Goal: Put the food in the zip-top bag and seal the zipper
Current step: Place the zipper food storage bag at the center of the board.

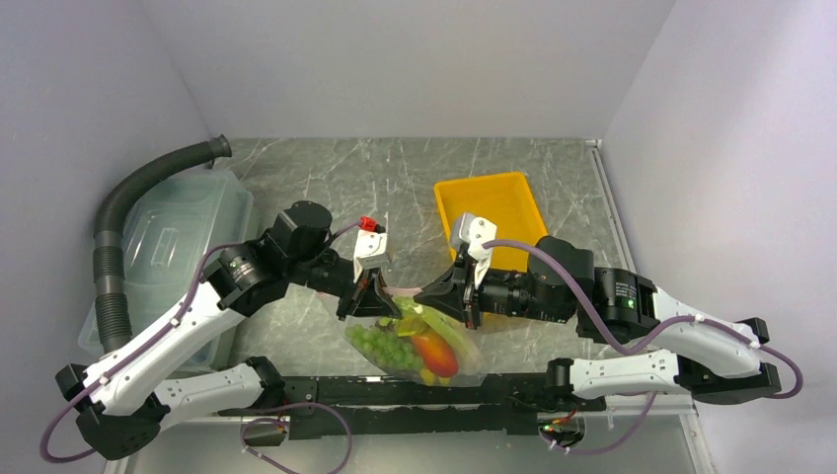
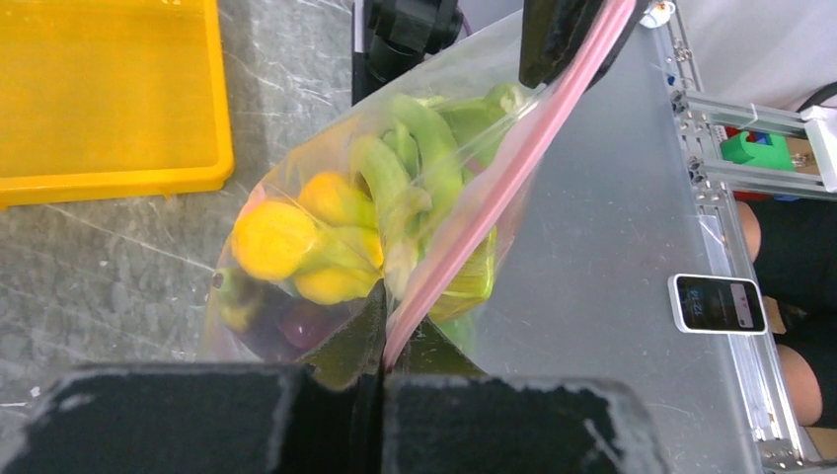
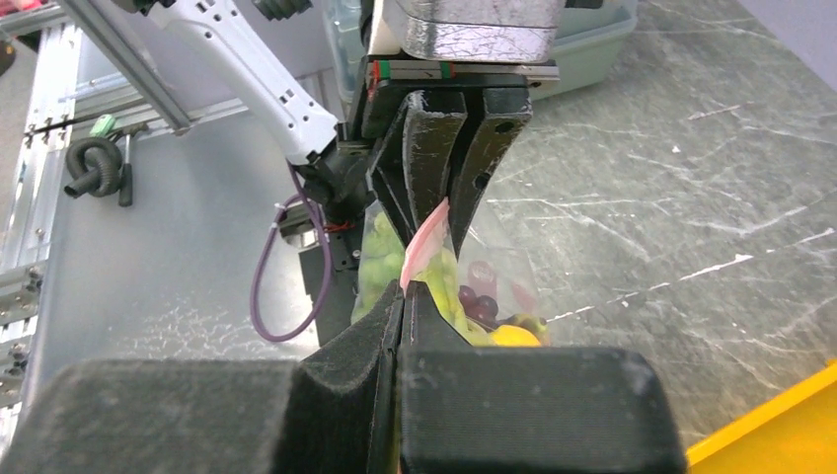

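The clear zip-top bag hangs above the table's front edge between my two grippers. It holds the food: green grapes, a red-orange fruit, yellow bananas and dark grapes. The pink zipper runs taut from one gripper to the other. My left gripper is shut on one end of the zipper, seen from above at left gripper. At the opposite end my right gripper pinches the same strip, right gripper.
A yellow tray sits behind the right arm. A translucent lidded bin and a grey ribbed hose stand at the left. A phone lies on the metal shelf below the table edge.
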Robot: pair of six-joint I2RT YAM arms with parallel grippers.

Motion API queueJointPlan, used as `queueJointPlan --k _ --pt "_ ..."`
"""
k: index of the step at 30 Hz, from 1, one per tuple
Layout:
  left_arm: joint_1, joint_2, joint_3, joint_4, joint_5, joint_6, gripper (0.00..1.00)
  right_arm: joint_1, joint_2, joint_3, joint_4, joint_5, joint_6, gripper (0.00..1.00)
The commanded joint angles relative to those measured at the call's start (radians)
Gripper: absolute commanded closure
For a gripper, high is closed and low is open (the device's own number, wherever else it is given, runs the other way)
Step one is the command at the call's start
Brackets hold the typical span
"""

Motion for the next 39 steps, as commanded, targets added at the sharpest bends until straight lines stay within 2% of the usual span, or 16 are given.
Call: queueJointPlan --k 1,5,6,12,15,19,30,39 --pt "0.003 -0.019 0.031 -0.004 -0.119 -0.001 1.0 0.003 -0.06 0.039 0.181 0.046 0.013 1.0" --pt "0.003 -0.037 0.037 0.019 -0.205 -0.015 1.0 0.003 -0.08 0.022 0.156 0.124 0.015 1.0" --pt "0.002 -0.042 0.04 0.022 -0.229 -0.017 1.0 0.003 -0.088 0.017 0.151 0.149 0.016 0.96" --pt "0.002 -0.05 0.071 0.026 -0.376 -0.015 1.0 0.002 -0.128 0.001 0.086 0.346 0.032 0.54" --pt "0.003 -0.047 0.083 0.031 -0.469 -0.01 1.0 0.003 -0.153 -0.007 0.055 0.446 0.043 0.44" --pt "0.004 -0.031 0.112 0.037 -0.599 0.019 1.0 0.002 -0.192 -0.035 0.053 0.494 0.045 0.42" --pt "0.004 0.082 0.167 0.172 -0.968 0.145 1.0 0.002 -0.239 -0.126 0.111 0.463 0.037 0.4" --pt "0.034 0.241 0.237 0.309 -1.185 0.387 1.0 0.003 -0.237 -0.158 0.128 0.436 0.032 0.39"
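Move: Pinched by both grippers at its zipper, the food bag hangs with its middle about 4 cm right, 2 cm back and 12 cm below the left hand; from the right hand it is 2 cm left, 3 cm back and 15 cm below. The board's center lies roughly 27 cm ahead of the left hand and 28 cm below; from the right hand, 28 cm ahead, 6 cm left and 36 cm below. The yellow bin is some 24 cm right of that center and 3 cm farther out. Forward about 20 cm, speeding up and drifting slightly left, the left hand carries the bag towards the board's center at nearly constant height, keeping its pinch on the zipper while swinging counter-clockwise some 45 degrees from pointing right to forward-right. The right hand first goes along, then opens and lets go of the zipper, pulling away right and forward with a rise that it mostly loses again, turning clockwise. ##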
